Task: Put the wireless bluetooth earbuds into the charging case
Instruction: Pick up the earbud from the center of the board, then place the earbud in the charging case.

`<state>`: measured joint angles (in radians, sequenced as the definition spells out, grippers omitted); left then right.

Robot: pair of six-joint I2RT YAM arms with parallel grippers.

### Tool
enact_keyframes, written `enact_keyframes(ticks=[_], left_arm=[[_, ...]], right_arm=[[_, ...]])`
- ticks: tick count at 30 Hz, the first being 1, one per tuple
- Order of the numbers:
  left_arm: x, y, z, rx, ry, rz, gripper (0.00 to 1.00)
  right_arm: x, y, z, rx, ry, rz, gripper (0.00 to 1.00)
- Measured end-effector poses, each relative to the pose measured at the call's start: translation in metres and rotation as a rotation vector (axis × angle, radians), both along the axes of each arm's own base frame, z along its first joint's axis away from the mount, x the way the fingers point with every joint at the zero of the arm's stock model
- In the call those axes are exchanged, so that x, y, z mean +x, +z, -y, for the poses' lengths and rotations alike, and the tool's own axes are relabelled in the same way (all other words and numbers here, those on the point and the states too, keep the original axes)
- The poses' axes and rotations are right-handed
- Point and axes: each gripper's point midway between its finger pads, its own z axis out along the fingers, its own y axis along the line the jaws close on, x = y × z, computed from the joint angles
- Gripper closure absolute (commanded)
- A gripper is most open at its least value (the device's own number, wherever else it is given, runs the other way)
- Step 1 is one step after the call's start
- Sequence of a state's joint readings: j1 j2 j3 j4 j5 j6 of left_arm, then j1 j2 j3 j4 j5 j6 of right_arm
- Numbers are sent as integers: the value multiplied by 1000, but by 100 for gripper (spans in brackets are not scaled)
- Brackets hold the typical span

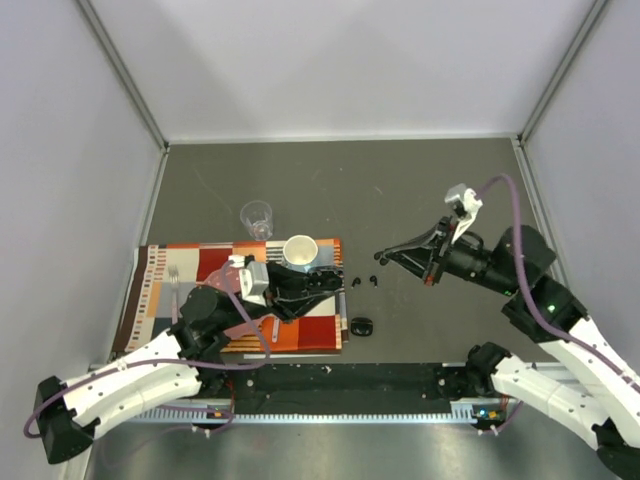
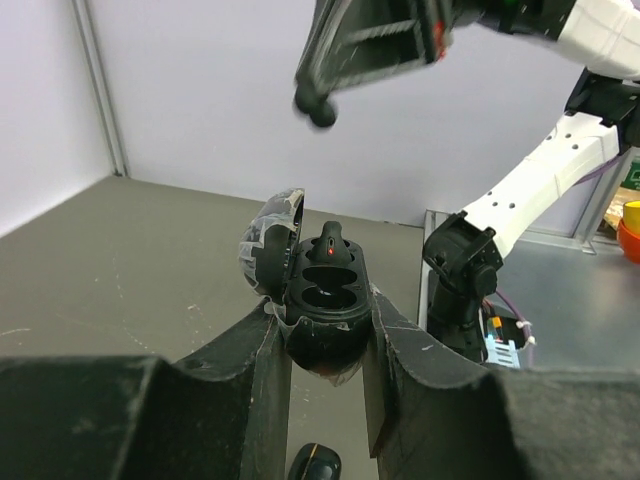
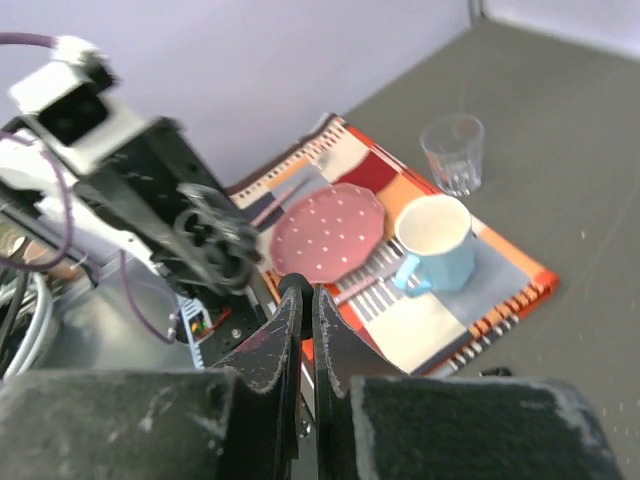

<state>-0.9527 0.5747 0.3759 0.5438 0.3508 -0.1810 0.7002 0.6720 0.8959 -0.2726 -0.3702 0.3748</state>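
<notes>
My left gripper is shut on an open black charging case, held above the placemat's right edge. Its lid stands up on the left, and one earbud with a red light sits in the far slot. The near slots look empty. My right gripper is shut on a small black earbud, hovering just right of the case and a little above it. Two loose earbuds lie on the table between the grippers. A second, closed black case lies nearer the front edge.
A striped placemat carries a mug, a spotted red plate and a fork. A clear glass stands behind the mat. Grey walls close in the left, right and back sides.
</notes>
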Motion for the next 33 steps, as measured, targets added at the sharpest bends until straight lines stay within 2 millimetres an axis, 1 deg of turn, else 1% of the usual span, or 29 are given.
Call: enact_keyframes(ticks=[2,4,6,9,12,16,23,29,33], left_arm=[[0,-1,3,10,-8,-4,100],[2,-2,6,21,-13,-10,100],[1,-1,9,29,-24,-11,100],[1,4,11,28,-33,-8,100],[0,7,15,30,-51,-9,100],[-1,4,19,42,-72,-30,100],[-4,-6,28,67,-121,-68,100],[-11,-3,28,59,-157,-61,100],[-15,-1,29,59,-184,-58,100]], right_arm=[[-12,21,1,21,53,48,100],[-23,38,0,36,103,88,100],[-32,49,0,42,145,111,100],[-41,57,-1,38,194,136,100],[-47,55,-4,23,236,136,100],[-54,47,-14,-5,291,119,100],[-67,35,-41,-65,371,127,100],[-62,18,-60,-132,378,127,100],[-59,14,-64,-151,373,139,100]])
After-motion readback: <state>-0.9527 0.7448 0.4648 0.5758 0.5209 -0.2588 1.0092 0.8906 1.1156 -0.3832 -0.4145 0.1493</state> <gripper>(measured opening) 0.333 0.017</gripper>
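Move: The right fingers already hold an earbud; the charging case, kept in the left gripper, lies about 12 cm to their left, 4 cm back and some 4 cm lower. On the table roughly 33 cm below, the spare case lies about 2 cm back and 2 cm left, with two loose earbuds about 9 cm ahead, one 4 cm left, the other 1 cm right. From the left hand, the held earbud is some 12 cm right, 4 cm ahead and 4 cm up. Back and up first, by about 5 cm each way, the right hand then swings left some 6 cm while sinking about 4 cm, bringing the earbud close over the open charging case as the wrist turns about 20 degrees counter-clockwise; its fingers stay shut. The left hand keeps its grip and brings the case about 3 cm right to meet it, turning slightly clockwise. ##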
